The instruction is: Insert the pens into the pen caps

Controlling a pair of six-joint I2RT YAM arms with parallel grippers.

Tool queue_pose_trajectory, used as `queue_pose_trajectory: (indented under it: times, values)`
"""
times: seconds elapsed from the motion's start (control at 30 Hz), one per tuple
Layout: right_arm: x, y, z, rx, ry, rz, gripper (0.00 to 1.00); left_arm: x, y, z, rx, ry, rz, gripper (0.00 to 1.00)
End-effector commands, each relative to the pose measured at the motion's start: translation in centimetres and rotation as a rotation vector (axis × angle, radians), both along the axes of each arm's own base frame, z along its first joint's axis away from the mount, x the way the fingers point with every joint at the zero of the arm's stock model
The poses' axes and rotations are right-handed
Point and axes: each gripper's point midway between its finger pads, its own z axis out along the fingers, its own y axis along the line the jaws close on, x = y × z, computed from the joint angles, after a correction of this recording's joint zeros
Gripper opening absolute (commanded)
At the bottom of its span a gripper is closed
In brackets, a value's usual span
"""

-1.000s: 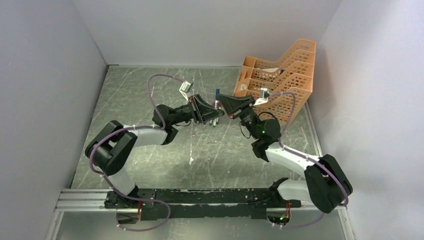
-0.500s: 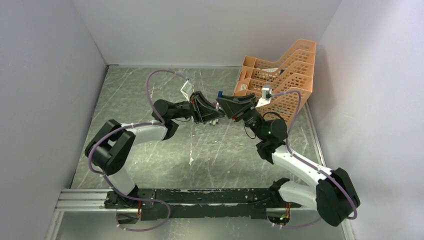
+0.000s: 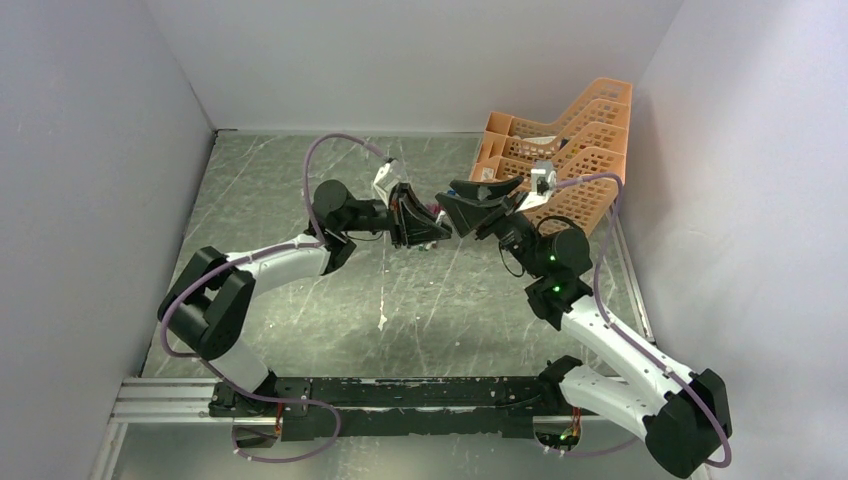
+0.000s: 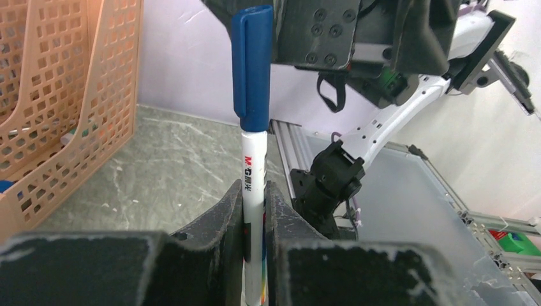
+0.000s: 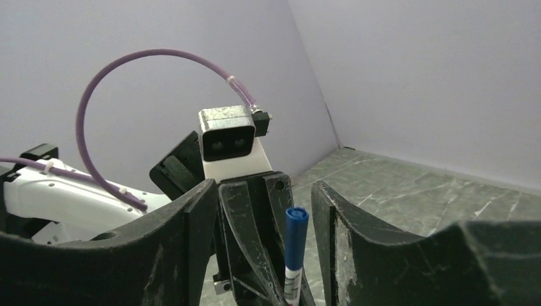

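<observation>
My left gripper [image 4: 254, 187] is shut on a slim white pen [image 4: 252, 159] that stands upright between its fingers. A blue pen cap [image 4: 251, 70] sits on the pen's top end. In the right wrist view the same blue cap [image 5: 295, 237] rises between the two spread fingers of my right gripper [image 5: 263, 188], which is open and touches neither cap nor pen. From above, the left gripper [image 3: 425, 228] and right gripper [image 3: 447, 200] meet tip to tip over the middle of the table, hiding most of the pen. No other caps show.
An orange mesh tray [image 3: 560, 150] stands at the back right, just behind the right gripper, and fills the left side of the left wrist view as the tray [image 4: 76, 95]. Grey walls close in the table on three sides. The arms' base rail [image 3: 420, 392] runs along the near edge.
The right gripper, shut around the blue cap a second ago, has opened and let go of it. Both wrists have drifted slightly to the right.
</observation>
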Motion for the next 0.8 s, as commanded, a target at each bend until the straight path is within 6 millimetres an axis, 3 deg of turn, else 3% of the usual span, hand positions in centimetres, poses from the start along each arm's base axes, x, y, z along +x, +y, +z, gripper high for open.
queue_pose_trajectory:
  times: [0.0,0.1,0.33,0.43,0.57,0.77]
  values:
    - [0.7,-0.2,-0.4,-0.057,0.009,-0.042,0.52,-0.2,-0.3,0.9,0.025,-0.093,0.009,0.07]
    - [0.8,-0.1,-0.5,-0.067,0.014,-0.042,0.45,-0.2,-0.1,1.0,0.020,-0.093,0.018,0.07]
    - [1.1,0.0,-1.2,-0.083,0.025,-0.047,0.40,-0.5,-0.3,1.7,0.007,-0.104,0.012,0.07]
    - [1.2,0.1,-1.3,-0.084,0.032,-0.048,0.30,-0.5,-0.3,1.8,0.008,-0.102,0.009,0.07]
    - [1.5,0.1,-1.8,-0.086,0.053,-0.054,0.02,-0.7,-0.4,1.9,0.008,-0.099,0.006,0.07]
    - [1.3,0.4,-3.0,-0.104,0.087,-0.032,0.00,-0.8,-0.5,2.5,-0.016,-0.088,-0.017,0.07]
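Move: The blue cap stands on the upright pen held in the left hand; its middle is about 3 cm below the open right hand and 2 cm ahead, in line sideways. From the left hand the cap is about 6 cm up and 2 cm forward. The left fingertips are some 9 cm straight below the right hand; finished capped pens lie on the table roughly 20 cm ahead of it, about 36 cm down. The right fingers come to pinch the upper part of the blue cap: the right hand sinks nearly 3 cm over it, easing about 1.5 cm forward with a tilt of some 5 degrees, and shuts from just over half open to almost closed. The left hand keeps its grip on the pen and holds it upright, nearly still. ##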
